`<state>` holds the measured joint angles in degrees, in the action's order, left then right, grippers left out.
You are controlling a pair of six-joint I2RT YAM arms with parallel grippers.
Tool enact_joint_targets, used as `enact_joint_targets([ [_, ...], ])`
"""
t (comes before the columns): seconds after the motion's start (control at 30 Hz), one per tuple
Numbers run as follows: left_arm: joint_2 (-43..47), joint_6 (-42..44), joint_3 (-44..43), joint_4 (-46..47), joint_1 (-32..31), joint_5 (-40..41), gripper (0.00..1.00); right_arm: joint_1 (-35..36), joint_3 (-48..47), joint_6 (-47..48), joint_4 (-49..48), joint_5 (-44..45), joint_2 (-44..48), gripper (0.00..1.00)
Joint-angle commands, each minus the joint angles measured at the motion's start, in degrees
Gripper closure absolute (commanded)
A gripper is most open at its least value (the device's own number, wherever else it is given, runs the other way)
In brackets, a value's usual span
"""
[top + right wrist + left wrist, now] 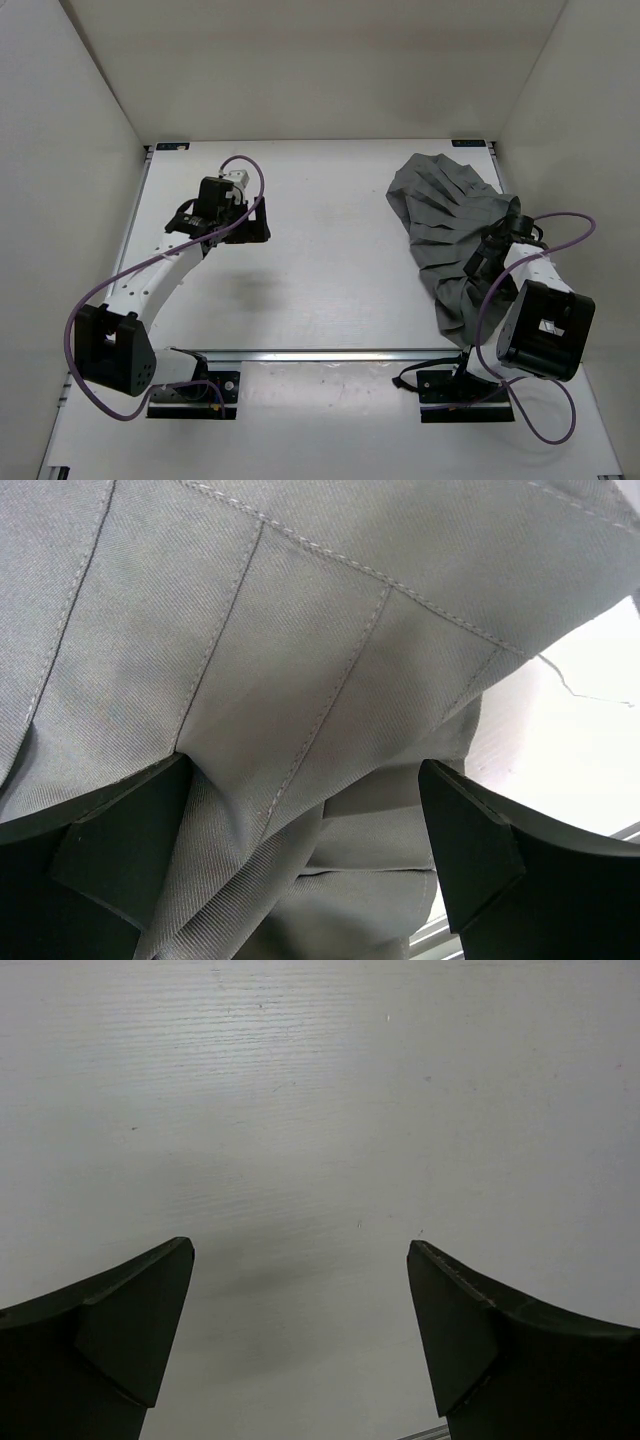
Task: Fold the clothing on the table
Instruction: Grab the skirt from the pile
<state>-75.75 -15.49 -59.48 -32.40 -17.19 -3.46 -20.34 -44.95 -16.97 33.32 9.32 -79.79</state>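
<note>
The clothing (440,225) is a grey pleated garment lying crumpled on the right side of the white table (330,270), running from the far right down toward the near rail. My right gripper (479,266) is down on the garment's right part, open. In the right wrist view the stitched pleats of the clothing (300,630) fill the frame, and folds bulge between the wide-apart fingers of my right gripper (305,770). My left gripper (257,222) hovers over bare table at the left, far from the garment. In the left wrist view my left gripper (300,1250) is open, with nothing between its fingers.
A metal rail (330,353) crosses the table in front of both arm bases. White walls (70,120) close in the left, right and far sides. Purple cables (560,225) loop off each arm. A strip of white table (580,740) shows past the cloth's edge.
</note>
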Motion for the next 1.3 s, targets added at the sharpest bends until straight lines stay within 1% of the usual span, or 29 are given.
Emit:
enact_joint_targets([
  [0.0,2.79,0.10,-0.02,0.67,-0.13,1.18,0.01,0.03,0.30,-0.43,-2.38,4.29,0.42,0.06],
  [0.2,3.59,-0.51,0.77,1.47,0.49,0.65,0.01,0.04,-0.05,1.06,-3.88,6.59,-0.54,0.07],
  [0.3,4.02,0.01,0.77,1.29,0.75,0.92,0.02,-0.49,-0.14,1.85,-4.67,5.45,-2.12,0.11],
  [0.4,4.90,-0.25,0.77,1.99,0.75,0.57,0.01,-0.58,-1.10,2.38,-5.55,4.30,-5.45,0.25],
  [0.43,5.25,-0.07,0.86,2.08,0.58,0.56,0.02,-0.23,-1.37,2.38,-5.72,4.39,-5.90,0.34],
  [0.47,5.34,0.02,1.03,2.34,0.67,0.13,0.01,-0.32,-1.89,2.90,-5.98,3.61,-6.51,0.49],
  [0.5,5.17,0.02,1.04,2.17,0.32,0.30,0.01,0.03,-2.16,3.34,-6.25,3.16,-7.56,0.59],
  [0.53,5.08,0.19,1.04,2.78,0.49,-0.05,0.01,0.38,-2.33,3.17,-6.25,2.98,-8.01,0.83],
  [0.57,4.65,0.02,0.86,2.87,0.84,-0.57,0.01,1.26,-3.03,3.70,-6.42,3.07,-8.36,1.00],
  [0.63,4.03,0.02,0.42,2.43,0.23,-0.40,0.01,2.93,-4.97,3.88,-5.73,4.20,-8.72,1.00],
  [0.77,4.99,0.37,0.77,3.57,0.75,-1.10,0.01,9.42,-10.85,4.93,-4.14,6.32,-7.41,1.00],
  [0.83,5.26,0.02,1.56,3.84,1.10,-1.19,0.02,11.19,-17.50,5.80,-3.79,5.37,-6.44,1.00],
  [0.87,5.26,0.02,1.56,3.75,1.19,-1.37,0.02,12.33,-19.54,6.77,-4.31,3.01,-5.91,1.00],
  [0.93,5.34,-0.07,1.04,4.01,1.37,-2.33,0.01,13.56,-30.14,7.56,-4.75,-2.61,-5.64,1.00],
  [0.97,5.61,-0.16,0.95,3.84,1.28,-2.25,0.02,13.92,-33.16,7.74,-4.93,-4.03,-5.73,1.00],
  [1.03,6.31,-0.25,0.34,4.28,1.37,-3.13,0.01,17.68,-43.59,8.88,-5.98,-10.34,-5.47,1.00],
  [1.07,6.49,-0.07,0.07,3.84,1.89,-3.30,0.01,19.96,-46.95,11.24,-8.51,-13.68,-4.16,0.99],
  [1.1,6.31,-0.25,-0.37,3.66,1.55,-3.30,0.01,23.99,-48.99,12.22,-10.88,-14.76,-4.06,1.00],
  [1.13,6.40,-0.33,-0.98,3.66,1.72,-3.56,0.01,27.16,-49.96,13.44,-11.95,-19.90,-2.67,1.00],
  [1.17,6.14,-0.94,-0.99,3.58,1.81,-3.91,0.01,28.85,-49.80,14.15,-14.14,-22.13,-1.52,0.99],
  [1.23,6.14,-1.30,-1.42,3.75,2.68,-4.62,0.01,35.08,-47.00,13.11,-16.35,-25.83,0.68,1.00],
  [1.27,6.40,-2.08,-1.51,3.66,3.21,-5.06,0.02,36.32,-45.85,13.45,-16.71,-27.24,1.82,1.00],
])
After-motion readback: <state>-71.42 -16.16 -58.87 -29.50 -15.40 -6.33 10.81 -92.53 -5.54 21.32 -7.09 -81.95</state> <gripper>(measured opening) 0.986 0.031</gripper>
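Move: The skirt lies spread out right beneath the right hand's open fingers, about 2 cm under them, with its middle some 6 cm ahead and 7 cm to the left. The table's front rail runs roughly 16 cm behind that hand. From the left hand, open over bare table, the skirt's middle is about 42 cm to the right, 3 cm back and 12 cm below. The skirt's cloth is pinched by the right hand, which edges right, dips a couple of centimetres and shuts its fingers. Keeping hold, it sweeps up about 35 cm and forward some 20 cm, quickening, then swings left, tipping its fingers up from pointing down to pointing forward and turning counter-clockwise. The empty left hand rises slightly, still open. ##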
